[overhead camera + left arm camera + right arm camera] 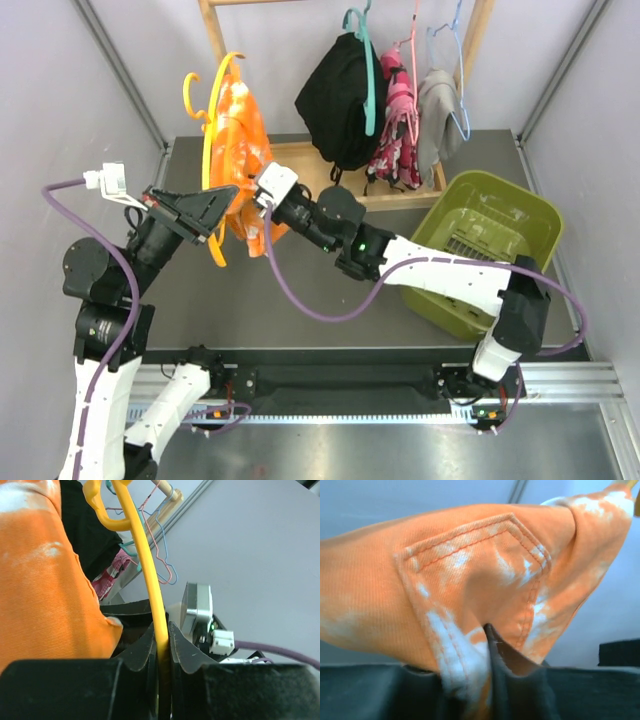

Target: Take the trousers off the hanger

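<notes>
The orange trousers hang on a yellow hanger held off the rack, above the table's left middle. My left gripper is shut on the hanger's yellow bar. My right gripper is closing on the orange cloth at its lower edge, by a stitched pocket. The black trousers, the floral trousers and the grey trousers hang on their own hangers from the wooden rack at the back.
An olive green basket stands at the right of the table, under my right arm. The rack's wooden base lies along the back. Grey walls close in both sides.
</notes>
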### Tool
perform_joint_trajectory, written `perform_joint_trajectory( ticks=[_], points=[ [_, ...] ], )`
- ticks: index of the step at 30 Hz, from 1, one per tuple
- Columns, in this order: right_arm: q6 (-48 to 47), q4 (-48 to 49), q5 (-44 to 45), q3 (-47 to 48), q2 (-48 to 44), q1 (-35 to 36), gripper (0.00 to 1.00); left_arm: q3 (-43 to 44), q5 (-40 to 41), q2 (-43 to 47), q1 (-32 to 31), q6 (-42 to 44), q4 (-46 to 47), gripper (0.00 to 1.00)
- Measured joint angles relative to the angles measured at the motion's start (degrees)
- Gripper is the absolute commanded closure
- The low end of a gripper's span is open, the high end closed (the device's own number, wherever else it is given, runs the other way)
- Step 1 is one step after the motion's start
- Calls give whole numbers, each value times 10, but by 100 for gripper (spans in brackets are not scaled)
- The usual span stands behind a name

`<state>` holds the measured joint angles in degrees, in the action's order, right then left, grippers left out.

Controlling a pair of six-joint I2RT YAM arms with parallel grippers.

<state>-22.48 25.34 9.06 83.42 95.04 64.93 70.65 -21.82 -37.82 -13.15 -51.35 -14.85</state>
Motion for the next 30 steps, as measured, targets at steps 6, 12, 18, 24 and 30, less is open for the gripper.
perform_joint_trajectory(
  ticks=[6, 12, 18, 24, 30],
  points=[
    [-14, -168, -161, 104, 5, -56, 100, -8, 4, 11, 0, 7, -3, 100],
    [-11, -283, -266, 164, 1, -120, 100, -56, 24, 39, 0, 32, -17, 100],
    [10, -362, -300, 223, -11, -169, 100, -139, 37, 55, 0, 45, -24, 100],
    [49, -419, -316, 312, -14, -189, 100, -211, 34, 63, -3, 61, -11, 100],
    [73, -463, -334, 417, -12, -194, 100, -258, 39, 99, -5, 74, 6, 100]
  ],
)
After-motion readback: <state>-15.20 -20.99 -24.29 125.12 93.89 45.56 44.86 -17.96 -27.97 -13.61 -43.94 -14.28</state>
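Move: The left hand already pinches the yellow hanger, whose middle is about 3 cm ahead, 1 cm left and 3 cm above. The orange trousers hang with their middle roughly 6 cm ahead of that hand, 3 cm to its right and 2 cm below. From the right hand, already at their cloth, their middle is about 4 cm ahead, 3 cm left and 3 cm up; the hanger is some 3 cm ahead, 6 cm left and 6 cm up, and the black garment about 14 cm ahead, 12 cm right. The right fingers finish shutting on the orange cloth below the pocket, and that hand draws it away from the hanger: first to the right and a little forward, then steeply up and back, ending about 15 cm higher and 10 cm to the right, turned some 15 degrees counter-clockwise. Meanwhile the left hand keeps its pinch on the yellow hanger and sinks about 15 cm, edging slightly forward and tipping its fingers down, so that hanger and trousers are pulled apart. ##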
